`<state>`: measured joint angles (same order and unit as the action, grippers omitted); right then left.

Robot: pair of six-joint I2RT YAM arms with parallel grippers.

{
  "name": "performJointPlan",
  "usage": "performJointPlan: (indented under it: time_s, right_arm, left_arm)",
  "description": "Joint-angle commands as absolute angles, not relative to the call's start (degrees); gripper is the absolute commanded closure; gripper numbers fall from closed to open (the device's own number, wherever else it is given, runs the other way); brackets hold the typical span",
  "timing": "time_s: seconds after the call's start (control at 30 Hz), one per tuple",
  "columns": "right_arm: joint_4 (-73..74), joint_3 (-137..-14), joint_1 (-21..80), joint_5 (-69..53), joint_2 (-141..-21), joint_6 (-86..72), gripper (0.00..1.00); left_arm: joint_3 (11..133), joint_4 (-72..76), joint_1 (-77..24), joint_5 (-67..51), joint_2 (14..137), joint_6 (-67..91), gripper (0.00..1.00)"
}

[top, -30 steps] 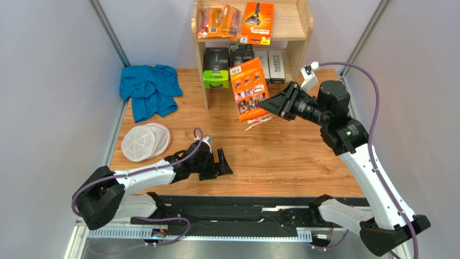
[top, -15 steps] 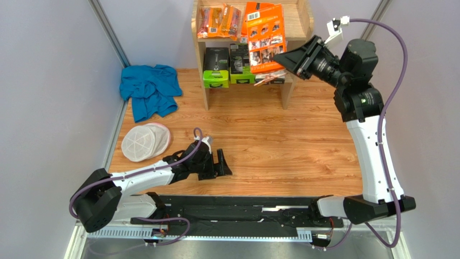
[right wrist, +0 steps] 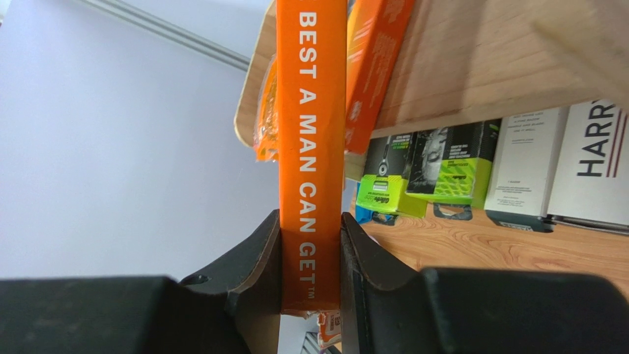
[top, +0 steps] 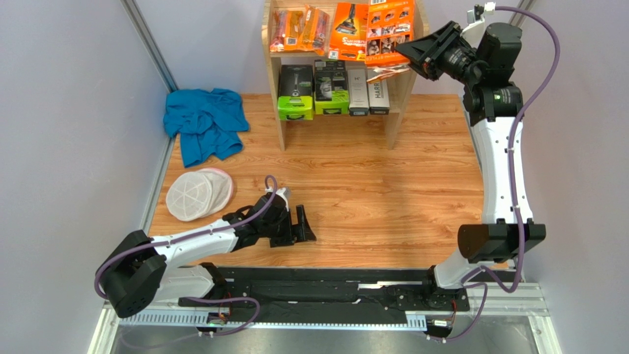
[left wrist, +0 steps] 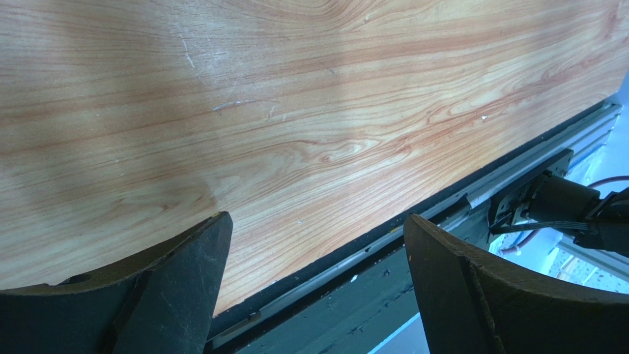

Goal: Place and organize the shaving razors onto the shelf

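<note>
My right gripper (top: 410, 50) is shut on a flat orange razor box (top: 389, 28), held on edge over the right end of the shelf's (top: 396, 103) top tier. In the right wrist view the box's spine (right wrist: 311, 110) sits clamped between both fingers of the right gripper (right wrist: 311, 251). A second flat orange box (top: 351, 29) and narrow orange blister packs (top: 299, 28) lie on the top tier. Two white boxes (top: 358, 88), one marked HARRY'S (right wrist: 590, 169), stand on the lower tier. My left gripper (top: 306, 223) rests open and empty near the table's front edge (left wrist: 413, 221).
Green-and-black packs (top: 295, 92) stand at the left of the lower tier. A blue cloth (top: 205, 122) lies at the back left, with white round mesh discs (top: 198, 193) in front of it. Grey walls close in both sides.
The right arm has lifted the orange box from in front of the shelf, up and to the right, to the top tier. The left arm has stayed put.
</note>
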<state>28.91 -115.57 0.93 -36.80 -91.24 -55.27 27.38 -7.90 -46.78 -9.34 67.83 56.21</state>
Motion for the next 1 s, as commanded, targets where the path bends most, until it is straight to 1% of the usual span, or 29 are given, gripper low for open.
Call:
performJointPlan:
  time_s: [0.0, 0.4, 0.53, 0.87, 0.9, 0.97]
  right_arm:
    - [25.58, -120.58, -1.49, -38.15, -93.60, -58.54, 1.00]
    - [28.29, -128.57, -2.99, -39.81, -102.20, -61.26, 1.00]
    - [29.97, -132.01, -2.99, -41.39, -105.02, -62.49, 0.96]
    - [29.18, -131.22, -3.08, -40.69, -105.55, -63.45, 0.91]
    - [28.74, -131.39, -2.99, -40.95, -105.90, -63.72, 0.90]
    - [28.57, -131.66, -3.08, -41.39, -106.26, -63.98, 0.84]
  left_arm:
    - [28.56, -8.53, -46.58, -9.40, 66.71, 55.02, 0.05]
    - [27.86, -7.82, -46.58, -9.58, 66.88, 55.11, 0.05]
    - [27.86, -7.82, -46.58, -9.67, 66.97, 55.19, 0.05]
    - [27.60, -7.91, -46.67, -9.49, 66.53, 55.37, 0.06]
    - [27.51, -7.91, -46.58, -9.41, 66.53, 55.46, 0.06]
    - [27.42, -7.91, -46.58, -9.49, 66.53, 55.55, 0.06]
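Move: The right hand already grips the orange razor box by its near right end. The free spot for the box on the upper shelf lies about 12 cm ahead of this hand, 1 cm left and 3 cm lower. The orange box already shelved is roughly 11 cm ahead and 12 cm left; the front edge of the right side wall is some 6 cm ahead, 4 cm right. From the idle left hand the spot is about 38 cm ahead, 20 cm right, 40 cm up. Forward by about 7 cm, quickly at first and then easing to a stop, the right hand slides the held razor box deeper over the upper shelf, into the gap between the shelved orange box and the right side wall. It edges some 2.5 cm right early on, sinks about 2 cm overall, and tips roughly 10 degrees nose-down, its fingers keeping their pinch. ##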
